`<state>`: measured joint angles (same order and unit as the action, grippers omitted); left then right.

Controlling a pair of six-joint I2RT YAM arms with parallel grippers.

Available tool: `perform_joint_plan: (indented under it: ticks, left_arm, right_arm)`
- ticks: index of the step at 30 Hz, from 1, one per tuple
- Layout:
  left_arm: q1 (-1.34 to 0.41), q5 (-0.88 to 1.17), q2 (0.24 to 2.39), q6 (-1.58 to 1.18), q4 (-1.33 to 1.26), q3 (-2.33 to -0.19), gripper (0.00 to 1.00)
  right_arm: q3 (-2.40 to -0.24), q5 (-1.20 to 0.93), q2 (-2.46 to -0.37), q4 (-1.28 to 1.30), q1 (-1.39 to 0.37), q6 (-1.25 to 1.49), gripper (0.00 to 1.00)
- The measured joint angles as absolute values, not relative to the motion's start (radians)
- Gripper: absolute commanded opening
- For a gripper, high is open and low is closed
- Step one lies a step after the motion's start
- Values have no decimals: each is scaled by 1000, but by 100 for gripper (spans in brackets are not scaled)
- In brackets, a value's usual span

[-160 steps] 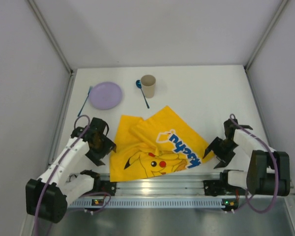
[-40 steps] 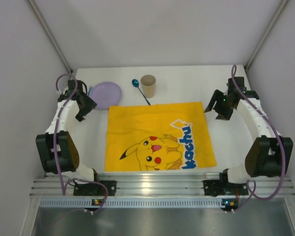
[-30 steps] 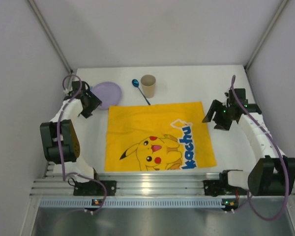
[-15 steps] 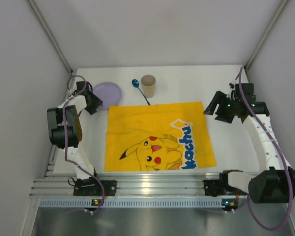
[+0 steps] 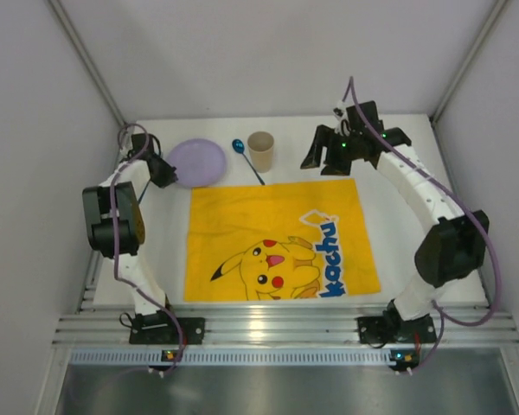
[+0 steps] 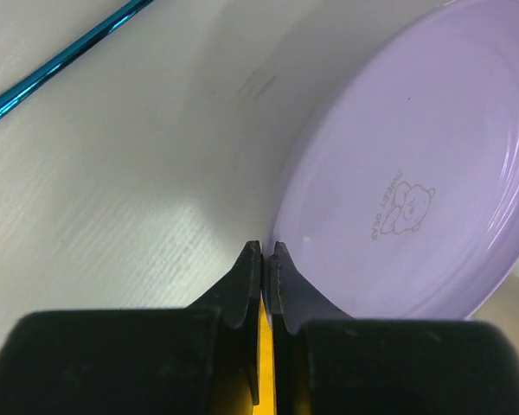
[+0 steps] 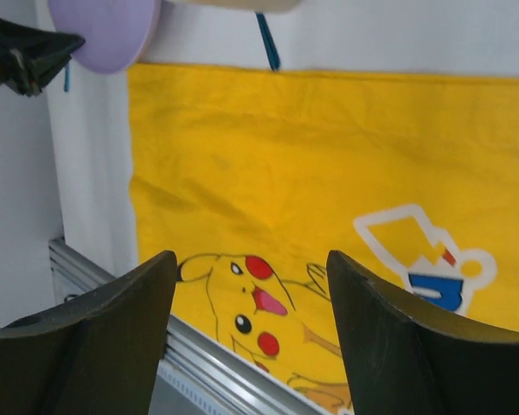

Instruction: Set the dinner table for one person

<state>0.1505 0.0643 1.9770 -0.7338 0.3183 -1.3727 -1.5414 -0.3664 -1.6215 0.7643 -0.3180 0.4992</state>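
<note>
On the white dinner table (image 5: 398, 225) a yellow Pikachu mat (image 5: 277, 238) lies flat. At the back left, my left gripper (image 5: 162, 169) is shut on the near rim of the lilac plate (image 5: 201, 161). In the left wrist view the fingers (image 6: 253, 268) pinch that rim (image 6: 281, 251), and the plate (image 6: 415, 173) looks tilted. A beige cup (image 5: 260, 151) and a blue spoon (image 5: 246, 158) sit behind the mat. My right gripper (image 5: 322, 164) hangs open just right of the cup, empty, its wrist view looking down on the mat (image 7: 329, 156).
A thin blue utensil handle (image 6: 60, 65) lies on the table left of the plate. White walls close in the table on three sides. An aluminium rail (image 5: 268, 324) with the arm bases runs along the near edge.
My left gripper has shut on the plate's rim and the plate has shifted slightly right. The right arm has swung from the right side to the back, close to the cup.
</note>
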Motion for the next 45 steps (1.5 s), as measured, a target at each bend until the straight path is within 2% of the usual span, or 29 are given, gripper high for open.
perform_joint_plan:
  ticks: [6,10,17,23,24,26,27,28,29,33,36,38,39,40,42,43,45]
  left_arm:
    - [125,89,1776,-711,383,-1377,0]
    - [26,88,1644,-667,419,-1357,0]
    - [-235,94,1422,-603,483,-1062,0]
    - [-361,130,1393,-604,508,-862,0]
    - [-373,137,1400,-605,509,-854,5]
    - [-399,151,1424,-604,493,-853,39]
    - [-412,165,1441,-604,480,-855,52]
    - [-426,174,1460,-605,471,-860,75]
    - [-441,181,1486,-609,463,-870,84]
    - [-485,200,1544,-612,447,-887,85]
    - [-493,200,1539,-606,448,-887,84]
    - [-493,194,1532,-602,449,-888,83]
    - [-492,190,1528,-599,450,-888,83]
    - [-492,187,1523,-596,452,-889,83]
    - [-492,181,1519,-590,460,-896,82]
    - [-492,176,1519,-583,464,-899,82]
    - [-492,168,1518,-574,467,-903,82]
  right_arm:
    - [-1915,-371,-1939,771,-345,541,70]
    - [-2128,-368,-2141,778,-347,566,70]
    - [-2220,-377,-2302,768,-366,648,70]
    - [-2312,-380,-2368,731,-381,721,70]
    - [-2320,-375,-2371,723,-384,729,70]
    - [-2331,-356,-2373,716,-390,744,70]
    - [-2333,-348,-2373,711,-393,748,69]
    - [-2333,-335,-2373,708,-398,752,69]
    - [-2339,-321,-2377,707,-403,755,68]
    - [-2361,-262,-2408,706,-428,761,65]
    - [-2402,-207,-2452,715,-450,767,57]
    - [-2405,-166,-2471,724,-464,775,46]
    - [-2406,-151,-2477,729,-469,782,38]
    - [-2411,-130,-2486,735,-474,788,20]
    - [-2424,-93,-2497,752,-476,795,4]
    - [-2430,-88,-2499,753,-477,807,0]
    - [-2438,-61,-2499,766,-477,811,0]
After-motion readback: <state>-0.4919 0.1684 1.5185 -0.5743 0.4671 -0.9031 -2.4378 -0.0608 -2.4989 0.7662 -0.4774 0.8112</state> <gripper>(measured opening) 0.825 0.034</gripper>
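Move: The left hand already pinches the plate's near-left rim; the placemat's middle lies about 23 cm back and 32 cm right, some 4 cm below, with the fork 8 cm to its left, level. From the open right hand the cup is roughly 16 cm ahead, 16 cm left and 15 cm below; the spoon lies 4 cm left of the cup, level with it and on the table. Left swings the plate some 30 cm back-right onto the placemat, opens; right reaches forward-left and down, pinching the cup's rim. ##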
